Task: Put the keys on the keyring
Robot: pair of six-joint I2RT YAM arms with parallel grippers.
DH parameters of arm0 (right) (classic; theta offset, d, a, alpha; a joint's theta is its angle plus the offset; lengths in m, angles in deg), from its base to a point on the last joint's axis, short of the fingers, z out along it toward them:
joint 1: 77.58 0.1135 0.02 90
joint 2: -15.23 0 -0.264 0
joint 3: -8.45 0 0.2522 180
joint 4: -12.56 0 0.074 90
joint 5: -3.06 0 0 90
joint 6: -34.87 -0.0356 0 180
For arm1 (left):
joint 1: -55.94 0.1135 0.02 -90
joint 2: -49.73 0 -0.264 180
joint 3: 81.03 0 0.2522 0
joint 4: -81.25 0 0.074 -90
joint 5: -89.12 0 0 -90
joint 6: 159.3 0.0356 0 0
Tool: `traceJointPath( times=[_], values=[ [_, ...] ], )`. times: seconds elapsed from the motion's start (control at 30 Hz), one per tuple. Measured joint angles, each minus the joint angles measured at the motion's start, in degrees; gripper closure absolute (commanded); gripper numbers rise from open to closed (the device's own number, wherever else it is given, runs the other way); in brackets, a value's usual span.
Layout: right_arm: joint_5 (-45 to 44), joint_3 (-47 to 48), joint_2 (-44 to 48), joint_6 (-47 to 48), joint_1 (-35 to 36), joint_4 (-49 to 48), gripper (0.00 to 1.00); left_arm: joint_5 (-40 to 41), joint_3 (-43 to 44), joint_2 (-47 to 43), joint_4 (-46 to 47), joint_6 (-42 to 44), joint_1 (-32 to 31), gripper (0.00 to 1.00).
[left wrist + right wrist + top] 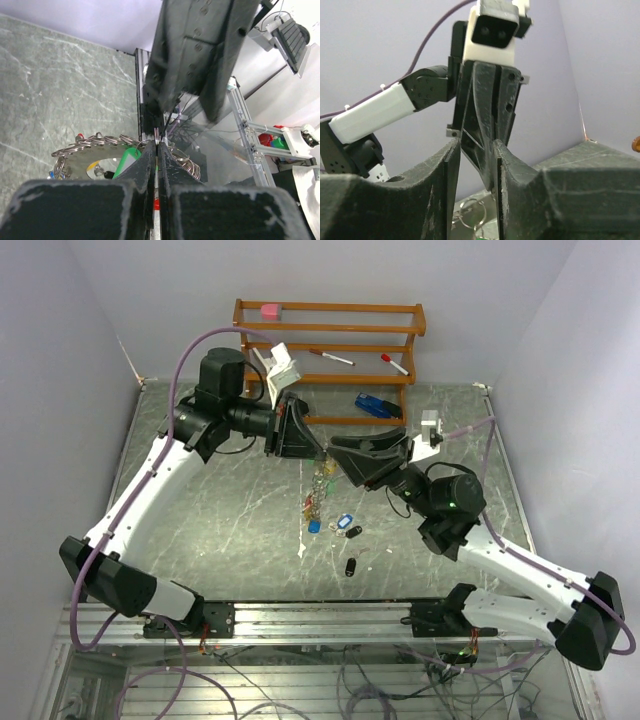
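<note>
My left gripper [318,448] is shut on the thin silvery wire of the keyring [320,468] and holds it above the table. Its cluster of red, yellow, blue and green tagged keys [316,498] dangles below. In the left wrist view the jaws [158,146] pinch the wire, with stacked split rings [80,144] and a green tag [128,160] beside them. My right gripper [338,454] is open right next to the left fingertips; in its wrist view [473,152] the left fingers [487,105] stand between its jaws. Loose keys lie on the table: blue [345,522], black [354,532], black [350,566].
A wooden rack [330,335] stands at the back with a pink block [269,311], two red-capped pens [330,357] and a white object [282,365]. A blue item [375,405] lies under it. The metal rail [320,618] runs along the near edge.
</note>
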State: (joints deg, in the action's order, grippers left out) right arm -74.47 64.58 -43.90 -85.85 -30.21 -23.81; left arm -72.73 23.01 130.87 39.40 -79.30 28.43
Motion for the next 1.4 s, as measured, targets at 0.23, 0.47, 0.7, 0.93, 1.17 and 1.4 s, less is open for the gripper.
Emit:
traceJointPath(
  times=[0.23,0.47,0.7,0.93,1.17,1.4],
  values=[
    [0.90,1.22,2.05,0.35,0.00,3.69,0.80,2.95,1.95,0.66,-12.28,9.31,-0.50,0.93],
    [2.21,0.35,4.02,0.24,0.00,10.23,0.83,6.67,6.05,1.27,-25.20,19.15,-0.74,0.93],
    [3.04,-5.18,2.21,-2.97,0.00,4.66,0.90,7.58,6.05,1.27,-30.60,22.32,-0.96,0.93],
    [4.63,-7.30,-3.04,-6.58,0.00,-3.91,0.92,7.76,6.97,1.27,-32.63,23.50,-1.20,0.93],
    [5.42,-7.30,-3.63,-8.00,0.13,-6.82,0.93,7.76,7.28,1.44,-33.09,24.00,-1.22,0.93],
    [5.55,-7.30,-3.58,-8.33,0.24,-7.50,0.95,7.78,9.29,2.10,-33.31,24.11,-1.22,0.93]
  ],
)
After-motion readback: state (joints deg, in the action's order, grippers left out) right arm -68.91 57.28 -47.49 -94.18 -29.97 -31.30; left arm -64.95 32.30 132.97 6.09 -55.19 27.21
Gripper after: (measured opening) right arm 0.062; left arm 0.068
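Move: Just under the right hand, the metal loop end of the keyring sticks out of the left fingertips, roughly 1 cm ahead, 1 cm left and 3 cm below. It lies about 1 cm to the left hand's right, level with its pads. The green key tag hangs about 2 cm ahead of the loop end and 4 cm below it. From the right hand, the blue key fob lies on the table some 3 cm ahead, 5 cm right and 42 cm down. Bringing its empty, part-open fingers down to the loop end at the left fingertips, the right hand rises a touch, then sinks to end about 5 cm lower and 2 cm farther left, swinging some 10 degrees counter-clockwise and nearly closing; a pinch can't be made out. The left keeps its grip on the keyring, sinking some 4 cm while easing back and left, its fingers tipping about 12 degrees further down, then lifts slightly. ##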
